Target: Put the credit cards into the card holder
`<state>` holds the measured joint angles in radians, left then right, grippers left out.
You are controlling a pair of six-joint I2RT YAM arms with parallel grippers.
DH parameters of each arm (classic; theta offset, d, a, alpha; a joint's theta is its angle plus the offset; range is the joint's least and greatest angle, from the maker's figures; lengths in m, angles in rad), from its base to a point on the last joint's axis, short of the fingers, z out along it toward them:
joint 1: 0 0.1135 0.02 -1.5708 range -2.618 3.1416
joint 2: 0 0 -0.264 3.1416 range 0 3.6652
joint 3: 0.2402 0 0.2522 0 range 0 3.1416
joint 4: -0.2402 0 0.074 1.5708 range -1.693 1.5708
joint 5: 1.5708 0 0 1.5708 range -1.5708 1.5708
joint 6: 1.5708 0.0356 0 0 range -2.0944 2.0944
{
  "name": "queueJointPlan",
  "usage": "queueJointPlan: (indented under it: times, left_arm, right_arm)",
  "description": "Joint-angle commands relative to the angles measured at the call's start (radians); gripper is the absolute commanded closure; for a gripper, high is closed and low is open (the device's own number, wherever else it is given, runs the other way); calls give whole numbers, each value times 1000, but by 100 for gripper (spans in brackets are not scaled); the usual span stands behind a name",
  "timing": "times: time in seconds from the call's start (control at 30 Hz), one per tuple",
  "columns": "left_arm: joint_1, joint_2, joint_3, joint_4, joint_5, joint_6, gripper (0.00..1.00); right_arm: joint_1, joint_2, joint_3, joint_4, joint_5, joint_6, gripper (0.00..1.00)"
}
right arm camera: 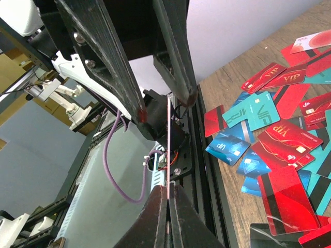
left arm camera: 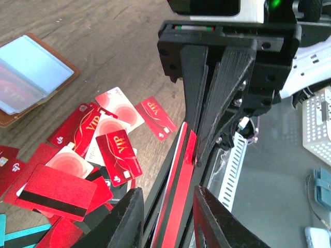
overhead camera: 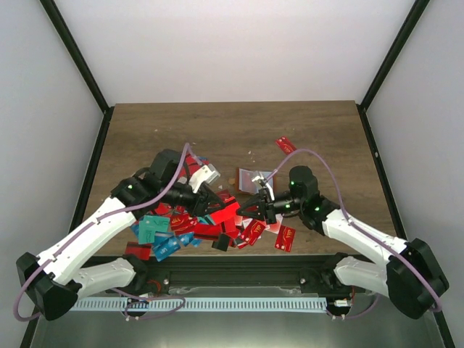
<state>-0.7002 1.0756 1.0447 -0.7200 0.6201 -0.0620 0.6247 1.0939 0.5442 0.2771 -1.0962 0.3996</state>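
Observation:
One red credit card hangs edge-on between the two grippers, above the table. My right gripper is shut on one end of it; its fingers reach down from above in the left wrist view. My left gripper straddles the other end, jaws open with a gap on each side of the card. In the top view the two grippers meet over the pile of credit cards. The card holder lies open on the table, brown-edged and pale blue inside.
Red, teal and blue cards are scattered over the wood near the front. Single red cards lie apart at the back and front right. A black rail runs along the table's near edge.

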Motion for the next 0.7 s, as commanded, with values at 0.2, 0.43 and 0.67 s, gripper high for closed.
queueJointPlan:
  times: [0.2, 0.43, 0.67]
  left_arm:
    - [0, -4, -50, 34, 98, -18, 84]
    - [0, 10, -73, 101, 80, -52, 96]
    - [1, 125, -42, 283, -104, -240, 96]
  right_arm:
    - [7, -25, 17, 8, -5, -29, 99]
    - [8, -25, 41, -69, 80, -34, 95]
    - [-172, -9, 66, -213, 467, 133, 51]
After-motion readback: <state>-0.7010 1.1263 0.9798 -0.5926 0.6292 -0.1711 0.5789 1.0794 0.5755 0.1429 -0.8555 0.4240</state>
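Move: Between the two grippers is the red striped card, already held at one end by the right fingers, with its middle about 3 cm to the left hand's right and level with it. From the right hand, the waiting left fingers are roughly 5 cm to the left and level. The open card holder lies some 17 cm ahead of the right hand, 4 cm to its right and 22 cm below; a loose VIP card lies about 3 cm ahead, 5 cm right, 23 cm below. Closing from a partial gap, the left fingers pinch the red card's free end while the left hand eases about 1 cm back and down, then sinks and starts forward. The right hand holds still until that grip is shut, then opens to about half, lets go of the card and pulls away forward some 5 cm, sinking slightly and turning about 15 degrees clockwise. ##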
